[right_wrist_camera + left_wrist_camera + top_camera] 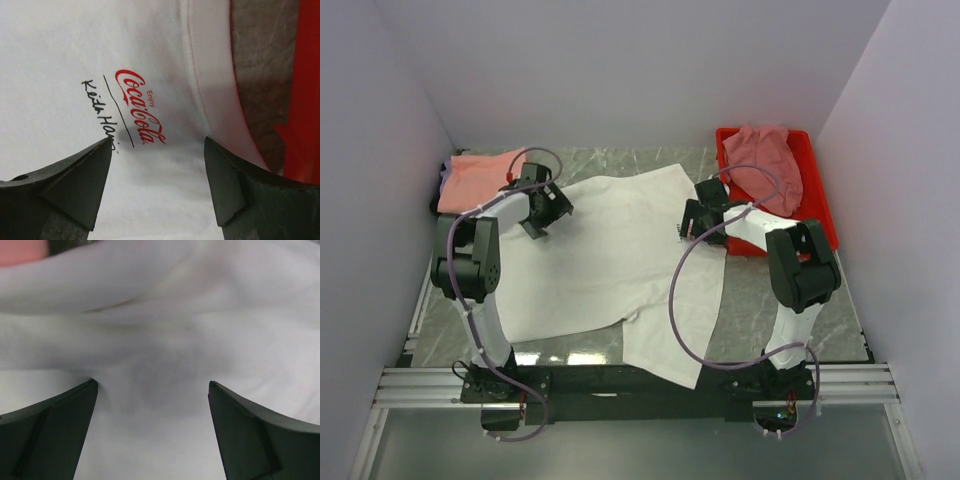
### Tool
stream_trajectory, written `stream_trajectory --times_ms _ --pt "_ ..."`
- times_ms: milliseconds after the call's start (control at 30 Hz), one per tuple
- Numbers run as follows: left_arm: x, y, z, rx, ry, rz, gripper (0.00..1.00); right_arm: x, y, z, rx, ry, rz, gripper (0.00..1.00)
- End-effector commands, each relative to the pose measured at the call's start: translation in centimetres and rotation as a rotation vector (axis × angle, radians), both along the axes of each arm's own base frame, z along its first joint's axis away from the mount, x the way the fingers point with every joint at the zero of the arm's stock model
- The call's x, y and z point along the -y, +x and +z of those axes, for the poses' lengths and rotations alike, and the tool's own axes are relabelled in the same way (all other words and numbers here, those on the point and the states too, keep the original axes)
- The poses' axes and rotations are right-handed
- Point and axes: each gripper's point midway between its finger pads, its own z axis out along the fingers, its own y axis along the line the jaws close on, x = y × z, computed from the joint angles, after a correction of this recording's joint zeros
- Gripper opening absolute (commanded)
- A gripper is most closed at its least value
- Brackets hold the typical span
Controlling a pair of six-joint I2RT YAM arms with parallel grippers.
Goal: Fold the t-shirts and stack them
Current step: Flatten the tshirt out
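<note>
A white t-shirt (610, 255) lies spread across the table's middle. My left gripper (548, 212) is open just above its left part; the left wrist view shows only white cloth (160, 340) between the fingers. My right gripper (692, 222) is open over the shirt's right edge, above the small red logo (140, 107) and a hem (200, 75). A folded salmon-orange t-shirt (480, 178) lies at the back left, on a lavender one that barely shows. A dusty-pink t-shirt (765, 160) is crumpled in the red tray (820, 195).
The red tray stands at the back right, close beside my right arm, and shows at the right wrist view's edge (305, 100). Grey marbled table (760, 310) shows at the front right. White walls enclose the left, back and right.
</note>
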Motion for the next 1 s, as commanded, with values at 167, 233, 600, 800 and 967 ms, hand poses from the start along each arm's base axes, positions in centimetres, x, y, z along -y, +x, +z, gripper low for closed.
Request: stream_trajectory --times_ms 167,233,600,800,967 --pt "3.9 3.1 -2.1 -0.047 0.044 -0.112 0.99 1.4 -2.4 0.3 -0.046 -0.029 -0.010 0.81" --pt "4.9 4.2 -2.3 -0.047 0.047 -0.134 0.99 1.1 -2.0 0.8 -0.024 -0.018 0.011 0.81" --pt "8.4 9.8 0.4 0.020 0.019 -0.208 0.99 -1.4 0.0 5.1 0.069 -0.031 0.088 0.82" --pt "5.8 6.3 11.2 0.189 0.083 -0.157 0.99 -1.7 -1.0 8.8 0.156 -0.037 0.076 0.82" --pt "-0.7 -3.8 12.5 0.170 0.149 0.059 0.99 -1.3 -2.2 11.8 0.266 0.012 0.031 0.84"
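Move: The left hand is low on the white t-shirt, with its bunched far edge about 9 cm ahead and 6 cm to the right; the folded pink shirt lies roughly 8 cm ahead and 12 cm to the left. The right hand, also on the shirt, has the Coca-Cola print about 2 cm ahead and 3 cm to the left; the red box's middle is some 10 cm ahead and 13 cm to the right. With open fingers still down on the cloth, the left hand pushes the t-shirt about 10 cm forward and 8 cm right towards its far edge, then lifts clear some 6 cm while swinging back and a little left. The right hand, fingers staying wide, eases back 2 cm beside the print, then comes off the cloth, rising about 9 cm and drifting slightly left. ##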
